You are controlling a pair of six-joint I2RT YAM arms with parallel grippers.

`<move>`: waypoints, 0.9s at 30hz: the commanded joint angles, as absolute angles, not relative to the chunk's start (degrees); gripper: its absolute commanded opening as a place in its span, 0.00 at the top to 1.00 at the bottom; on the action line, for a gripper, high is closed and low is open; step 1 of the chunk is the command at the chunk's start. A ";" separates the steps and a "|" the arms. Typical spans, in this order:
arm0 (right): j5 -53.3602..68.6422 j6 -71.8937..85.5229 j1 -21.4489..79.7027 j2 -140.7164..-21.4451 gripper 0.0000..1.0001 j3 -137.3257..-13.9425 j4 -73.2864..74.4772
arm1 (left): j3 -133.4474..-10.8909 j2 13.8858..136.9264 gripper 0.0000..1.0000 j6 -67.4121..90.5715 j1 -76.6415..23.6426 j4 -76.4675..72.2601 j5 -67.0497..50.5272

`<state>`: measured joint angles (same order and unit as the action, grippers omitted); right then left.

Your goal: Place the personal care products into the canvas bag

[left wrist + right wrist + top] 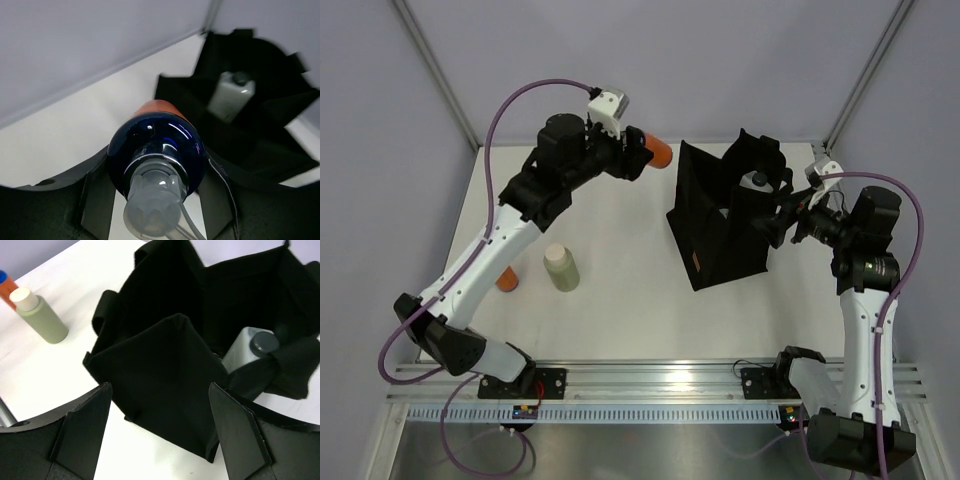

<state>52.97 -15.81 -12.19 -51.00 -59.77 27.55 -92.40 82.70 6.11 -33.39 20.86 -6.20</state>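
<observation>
My left gripper (pixel 638 155) is shut on an orange bottle (pixel 658 150) with a blue cap (pixel 156 155), held off the table just left of the canvas bag (pixel 720 215). The black bag stands open, with a white bottle with a dark cap (pixel 757 181) inside it (pixel 231 95) (pixel 245 352). My right gripper (pixel 775 215) hovers open at the bag's right side with nothing between its fingers (pixel 82 430); the bag's wall (pixel 165 365) lies ahead of it. An olive-green bottle (pixel 561 267) (pixel 42 320) and a second orange bottle (pixel 507 279) (pixel 6 287) stand at the table's left.
Grey walls close the table at the back and both sides. The left arm reaches over the second orange bottle. The rail with both arm bases (pixel 650 380) runs along the near edge.
</observation>
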 commanded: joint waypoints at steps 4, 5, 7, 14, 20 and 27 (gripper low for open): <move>48.25 -11.08 -16.25 -48.52 0.13 -58.97 22.06 | -105.19 87.88 1.00 9.84 -40.60 8.44 -12.92; 48.16 -10.73 -16.52 -48.60 0.13 -58.97 22.06 | -107.99 89.98 1.00 10.19 -41.91 7.74 -13.01; 48.16 -10.55 -17.31 -48.52 0.13 -58.89 21.80 | -110.90 92.36 1.00 10.90 -42.89 7.73 -13.27; 47.02 -10.20 -18.28 -47.99 0.13 -58.89 21.53 | -118.03 101.68 1.00 8.88 -45.96 11.42 -11.87; 46.85 -10.11 -18.72 -47.64 0.13 -58.80 21.36 | -118.21 105.47 1.00 4.84 -47.81 14.59 -8.97; 47.46 -10.20 -18.72 -47.29 0.13 -58.89 21.44 | -118.12 106.61 1.00 0.45 -49.39 19.41 -17.03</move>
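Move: The left hand, already gripping the orange bottle by its blue top, has the canvas bag's middle about 21 cm to its right, 2 cm back and some 28 cm below. Inside the bag, the white jug stands about 28 cm to the hand's right, 4 cm ahead, at much the same depth. The green bottle is roughly 20 cm left and 7 cm back. From the right hand, the bag lies about 7 cm ahead, 9 cm left and 20 cm below. Keeping its pinch on the orange bottle's blue top, the left hand swings some 17 cm right to the canvas bag, first rising to clear it, then sinking about 13 cm to lower the bottle's base into the mouth, the wrist turning about 20 degrees clockwise. The open right hand edges 4 cm right, away from the bag, turning slightly clockwise. ##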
